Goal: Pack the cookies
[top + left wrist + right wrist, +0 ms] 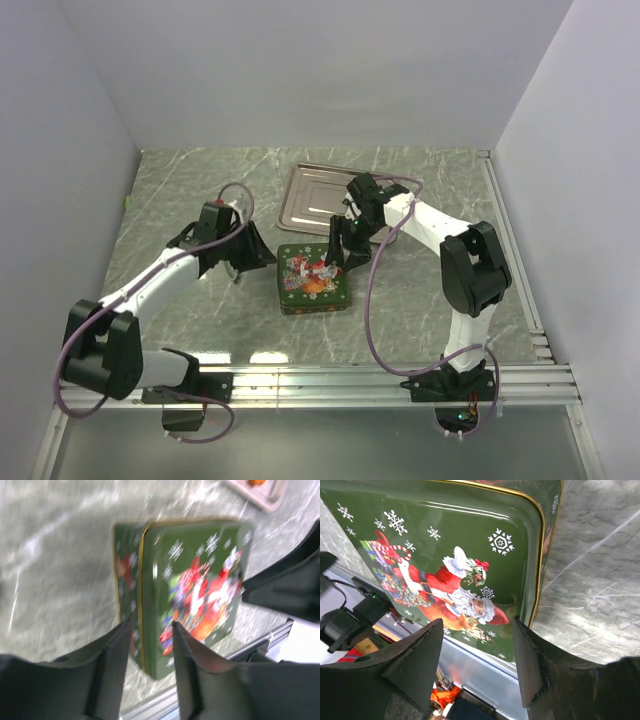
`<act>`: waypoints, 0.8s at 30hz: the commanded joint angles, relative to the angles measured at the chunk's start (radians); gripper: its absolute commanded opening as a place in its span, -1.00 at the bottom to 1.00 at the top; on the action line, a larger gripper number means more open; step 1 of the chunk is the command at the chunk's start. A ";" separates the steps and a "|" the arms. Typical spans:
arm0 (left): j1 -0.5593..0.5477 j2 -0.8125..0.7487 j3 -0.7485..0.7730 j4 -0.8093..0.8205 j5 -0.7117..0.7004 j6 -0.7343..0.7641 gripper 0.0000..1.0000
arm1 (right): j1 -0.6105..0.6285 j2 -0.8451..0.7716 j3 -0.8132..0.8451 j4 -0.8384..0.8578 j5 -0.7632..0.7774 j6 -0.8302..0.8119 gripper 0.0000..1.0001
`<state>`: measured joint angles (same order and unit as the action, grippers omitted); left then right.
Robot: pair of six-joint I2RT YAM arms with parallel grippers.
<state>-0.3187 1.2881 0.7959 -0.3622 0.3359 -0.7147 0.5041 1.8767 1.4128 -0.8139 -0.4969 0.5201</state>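
Observation:
A green Christmas tin (313, 280) with a Santa picture lies flat on the marble table, its lid on. My left gripper (238, 268) hangs just left of it. In the left wrist view the left gripper (148, 627) is open, and the tin (200, 580) shows blurred beyond the fingertips with its left edge in the gap. My right gripper (338, 255) hovers over the tin's right edge. Seen from the right wrist, the right gripper (477, 627) is open above the lid (445, 540), holding nothing. One orange cookie (257, 482) shows partly on the tray; other cookies are hidden.
A metal tray (310, 190) lies behind the tin, partly covered by the right arm. An aluminium rail (400, 375) runs along the near table edge. White walls close in the table on the left, back and right.

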 commanded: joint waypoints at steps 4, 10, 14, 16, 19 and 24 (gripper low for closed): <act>-0.002 0.105 0.187 0.057 0.031 0.040 -0.80 | 0.013 0.025 0.046 0.019 -0.019 0.008 0.29; -0.006 0.186 0.261 0.094 0.074 0.031 -0.99 | 0.013 0.047 0.072 0.006 -0.020 0.004 0.29; -0.013 0.211 0.270 0.120 0.101 0.021 -0.99 | 0.014 0.065 0.095 0.004 -0.031 0.008 0.29; -0.013 0.208 0.255 0.127 0.104 0.017 -0.99 | 0.014 0.079 0.118 -0.002 -0.038 0.005 0.28; -0.013 0.185 0.224 0.146 0.110 0.012 -0.99 | 0.014 0.076 0.147 -0.021 -0.025 -0.002 0.28; -0.013 0.119 0.204 0.147 0.091 0.001 -0.99 | -0.035 0.001 0.123 -0.028 0.014 -0.014 0.29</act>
<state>-0.3271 1.4769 1.0019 -0.2520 0.4210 -0.7017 0.4995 1.9484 1.5166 -0.8265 -0.5102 0.5224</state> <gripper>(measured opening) 0.014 0.643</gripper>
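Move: The closed cookie tin's lid lies about 11 cm to my left hand's right and 3 cm back, with the middle of the tin some 7 cm lower. The tongs lie on the table about 9 cm to the left of this hand and 10 cm ahead; the metal tray is some 15 cm ahead and 17 cm right. From my right hand, close over the lid's right part, the middle of the tin is 5 cm left, 3 cm back and 5 cm below. I shut my left hand's empty fingers while swinging it forward about 6 cm, with some 4 cm up and 4 cm to the right, out along the tin's left side to above its far-left corner, where it slows and hovers. My right hand, still open, eases about 2 cm forward and a little left over the lid, towards its far edge. ##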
